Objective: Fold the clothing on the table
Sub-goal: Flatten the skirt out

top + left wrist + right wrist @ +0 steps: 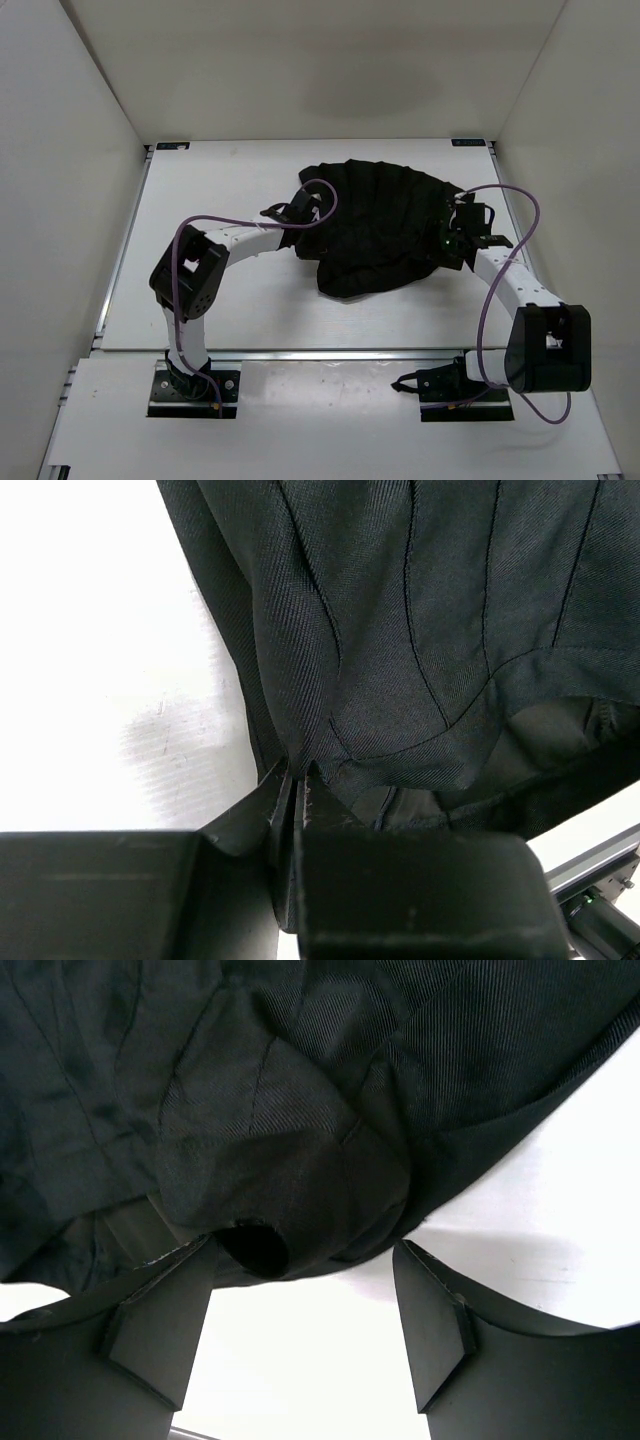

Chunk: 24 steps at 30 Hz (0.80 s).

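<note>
The black clothing lies bunched in a fan shape on the white table, right of centre. At its left edge, my left gripper has its jaws almost together, only a thin slit between them. The pleated clothing hem runs into the fingertips of the left gripper and seems pinched there. My right gripper stands at the garment's right edge. Seen from the wrist, the right gripper is open wide. A rolled fold of the clothing hangs just ahead of its tips, over the bare table.
White enclosure walls close in the table on three sides. An aluminium rail runs along the left edge, and a rail also shows low right in the left wrist view. Purple cables loop over both arms.
</note>
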{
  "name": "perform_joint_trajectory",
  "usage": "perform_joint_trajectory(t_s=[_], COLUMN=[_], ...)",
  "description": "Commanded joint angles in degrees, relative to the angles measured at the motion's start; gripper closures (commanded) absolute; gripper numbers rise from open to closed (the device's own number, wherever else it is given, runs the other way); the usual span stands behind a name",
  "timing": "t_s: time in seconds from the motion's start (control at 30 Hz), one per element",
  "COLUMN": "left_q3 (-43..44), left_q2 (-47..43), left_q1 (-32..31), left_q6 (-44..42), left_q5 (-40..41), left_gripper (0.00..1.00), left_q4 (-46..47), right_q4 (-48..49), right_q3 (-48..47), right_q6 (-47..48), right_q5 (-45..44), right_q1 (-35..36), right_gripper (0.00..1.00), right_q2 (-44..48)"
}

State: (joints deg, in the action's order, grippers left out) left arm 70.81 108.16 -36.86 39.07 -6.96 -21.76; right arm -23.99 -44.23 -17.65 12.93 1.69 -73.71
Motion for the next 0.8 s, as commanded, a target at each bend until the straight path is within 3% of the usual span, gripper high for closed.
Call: perform_joint_trajectory(t_s=[0.0,0.2,0.43,0.5,0.7,0.77], left_q3=[-0.6,-1.0,-0.7,-0.9,-2.4,-2.5], left_q2=[-4.1,-4.3,-3.7,-3.7,-4.8,-5.1], left_q1=[-0.2,0.5,-0.1,0.3,2.0,2.2], left_q6=[0.1,0.7,0.4,0.3,0.2,0.2], left_q5=[-1.5,-1.0,-1.1,-1.0,-0.9,-1.3], left_gripper=[0.89,0.88,0.89,0.88,0.88,0.89], left_q4=[1.0,1.5,1.5,1.4,1.4,2.1], right_q4=[3.9,4.3,2.0,0.4,-3.9,-4.6], right_q3=[-1.2,-1.7,-3.7,-4.3,-4.3,-3.4], right_q6=[-2.8,-4.0,-4.3,-4.1,-3.5,-2.4], right_q5=[0.9,0.0,-3.1,-4.3,-6.6,-8.3], right_q1=[-0.8,0.0,1.6,1.7,-1.5,-1.6], right_gripper=[0.32,0.3,0.36,0.45,0.94,1.0], right_q2=[-0.6,-1.6,-5.4,-6.4,-5.3,-4.2])
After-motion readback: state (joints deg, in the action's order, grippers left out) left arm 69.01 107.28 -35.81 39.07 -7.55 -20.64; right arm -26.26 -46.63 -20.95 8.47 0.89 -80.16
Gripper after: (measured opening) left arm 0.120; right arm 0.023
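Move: The skirt's gathered near-right edge lies about 1 cm ahead of the right hand and 3 cm below its open fingers. From that hand, the skirt's middle is some 11 cm ahead and 14 cm left, and the loose near flap's left end about 7 cm back and 24 cm left. From the left hand, still pinching the left edge, that near-right edge lies roughly 32 cm right, level fore and aft. Right hand sinks about 2.5 cm, drifting 1.5 cm right, and pinches the near-right edge; left keeps its hold. ##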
